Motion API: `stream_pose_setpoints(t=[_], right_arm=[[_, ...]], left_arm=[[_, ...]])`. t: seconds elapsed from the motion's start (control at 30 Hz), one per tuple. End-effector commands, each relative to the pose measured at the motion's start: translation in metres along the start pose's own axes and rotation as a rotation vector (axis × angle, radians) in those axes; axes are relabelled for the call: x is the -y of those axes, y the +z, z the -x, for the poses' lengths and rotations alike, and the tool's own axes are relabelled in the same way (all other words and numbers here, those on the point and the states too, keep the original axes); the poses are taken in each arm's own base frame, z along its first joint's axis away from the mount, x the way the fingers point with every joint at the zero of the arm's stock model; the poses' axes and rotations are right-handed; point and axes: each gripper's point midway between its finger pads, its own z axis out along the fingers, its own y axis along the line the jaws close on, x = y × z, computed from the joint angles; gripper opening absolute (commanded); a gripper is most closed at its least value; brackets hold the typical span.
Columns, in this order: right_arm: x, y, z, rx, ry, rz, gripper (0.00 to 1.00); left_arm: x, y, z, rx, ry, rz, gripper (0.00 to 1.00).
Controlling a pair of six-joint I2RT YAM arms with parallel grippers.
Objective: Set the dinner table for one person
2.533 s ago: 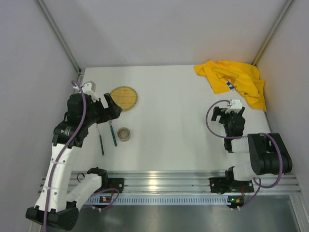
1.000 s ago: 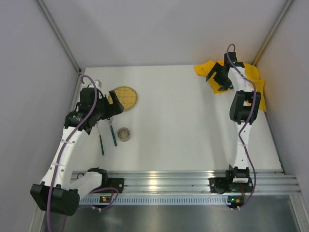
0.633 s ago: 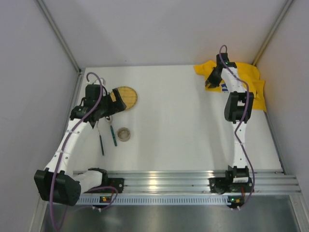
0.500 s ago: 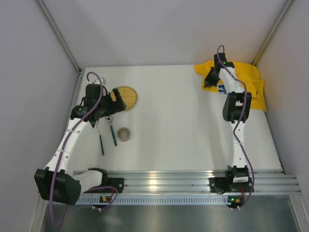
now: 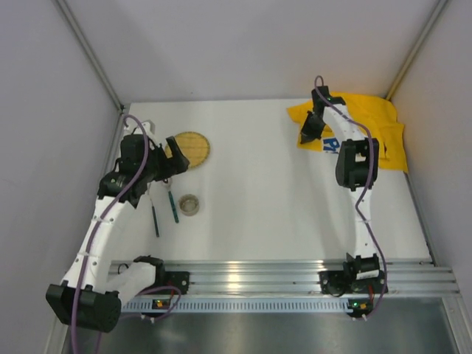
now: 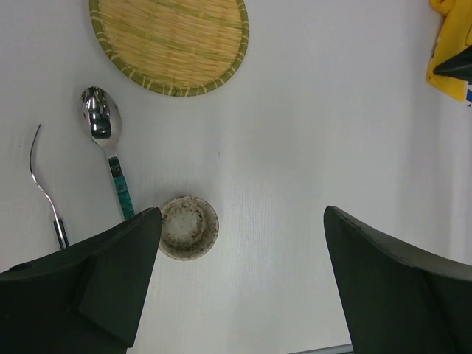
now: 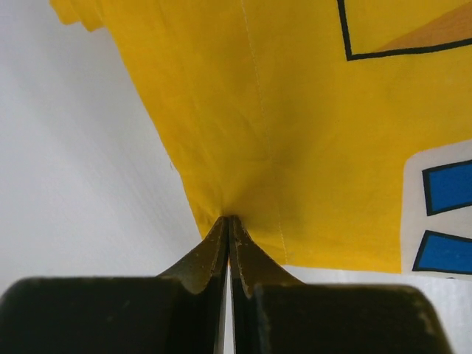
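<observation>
The white dinner table (image 5: 258,199) carries a yellow printed cloth (image 5: 369,122) at its back right. My right gripper (image 5: 306,136) is shut on the cloth's left edge, and the yellow fabric (image 7: 295,110) bunches at the closed tips of this gripper (image 7: 228,221). My left gripper (image 5: 173,158) hovers open and empty at the left. In its wrist view, this gripper (image 6: 242,273) hangs above a small speckled bowl (image 6: 189,226), a green-handled spoon (image 6: 107,147), a fork (image 6: 46,192) and a round woven plate (image 6: 169,40).
The woven plate (image 5: 193,147), bowl (image 5: 189,204), spoon (image 5: 173,203) and fork (image 5: 155,217) cluster at the table's left. Grey walls close in the back and both sides. A metal rail runs along the near edge (image 5: 243,276).
The right gripper has closed on the cloth's edge and drawn it left, toward the table's middle, so the cloth spreads out. The left arm has shifted slightly and stays open.
</observation>
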Motion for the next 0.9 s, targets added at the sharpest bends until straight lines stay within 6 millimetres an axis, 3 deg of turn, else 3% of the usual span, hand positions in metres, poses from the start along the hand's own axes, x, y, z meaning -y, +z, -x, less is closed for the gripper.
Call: stream_pose_setpoints(t=[0.0,0.33,0.37,0.43,0.47,0.57,0.87], right_arm=[[-0.018,-0.005,-0.112,-0.277,-0.135,-0.052,0.0],[-0.102,-0.055,-0.24,-0.379,-0.221,0.142,0.0],[-0.119,-0.061,-0.263,-0.396,-0.265,0.174,0.0],[-0.14,-0.072,-0.287,-0.409,-0.298,0.214,0.0],[-0.157,-0.081,-0.315,-0.434,-0.349,0.248,0.0],[-0.184,-0.099,-0.351,-0.45,-0.395,0.294,0.0],[-0.235,-0.134,-0.406,-0.477,-0.46,0.444,0.0]], left_arm=[[0.0,-0.016,0.0,0.032,0.014,-0.016,0.96],[-0.01,-0.061,-0.021,0.051,0.043,-0.019,0.97],[-0.01,-0.066,-0.024,0.051,0.045,-0.026,0.97],[-0.01,-0.073,-0.026,0.06,0.049,-0.035,0.98],[-0.01,-0.074,-0.027,0.059,0.051,-0.04,0.98],[-0.008,-0.08,-0.031,0.057,0.055,-0.057,0.98],[0.003,-0.082,-0.037,0.052,0.031,-0.129,0.98]])
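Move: Pinched in the right hand is the yellow cloth's near left corner; the bare table it is drawn towards lies about 28 cm back and 25 cm left, just below hand height. The cup stands 17 cm left of that spot, the spoon roughly 26 cm back and 48 cm left of the hand, the plate 4 cm back and 43 cm left. From the left hand the bare spot is some 4 cm back, 14 cm right and 22 cm down. With its shut fingers pinching the cloth at the start, the right hand sweeps low and fast about 33 cm back and as far left, dragging the corner across the table towards the cup and turning some 40 degrees counter-clockwise; it rises slightly at the end, by then clear of the cloth. The left hand, empty and open, backs off about 8 cm towards its base and rises a little. ##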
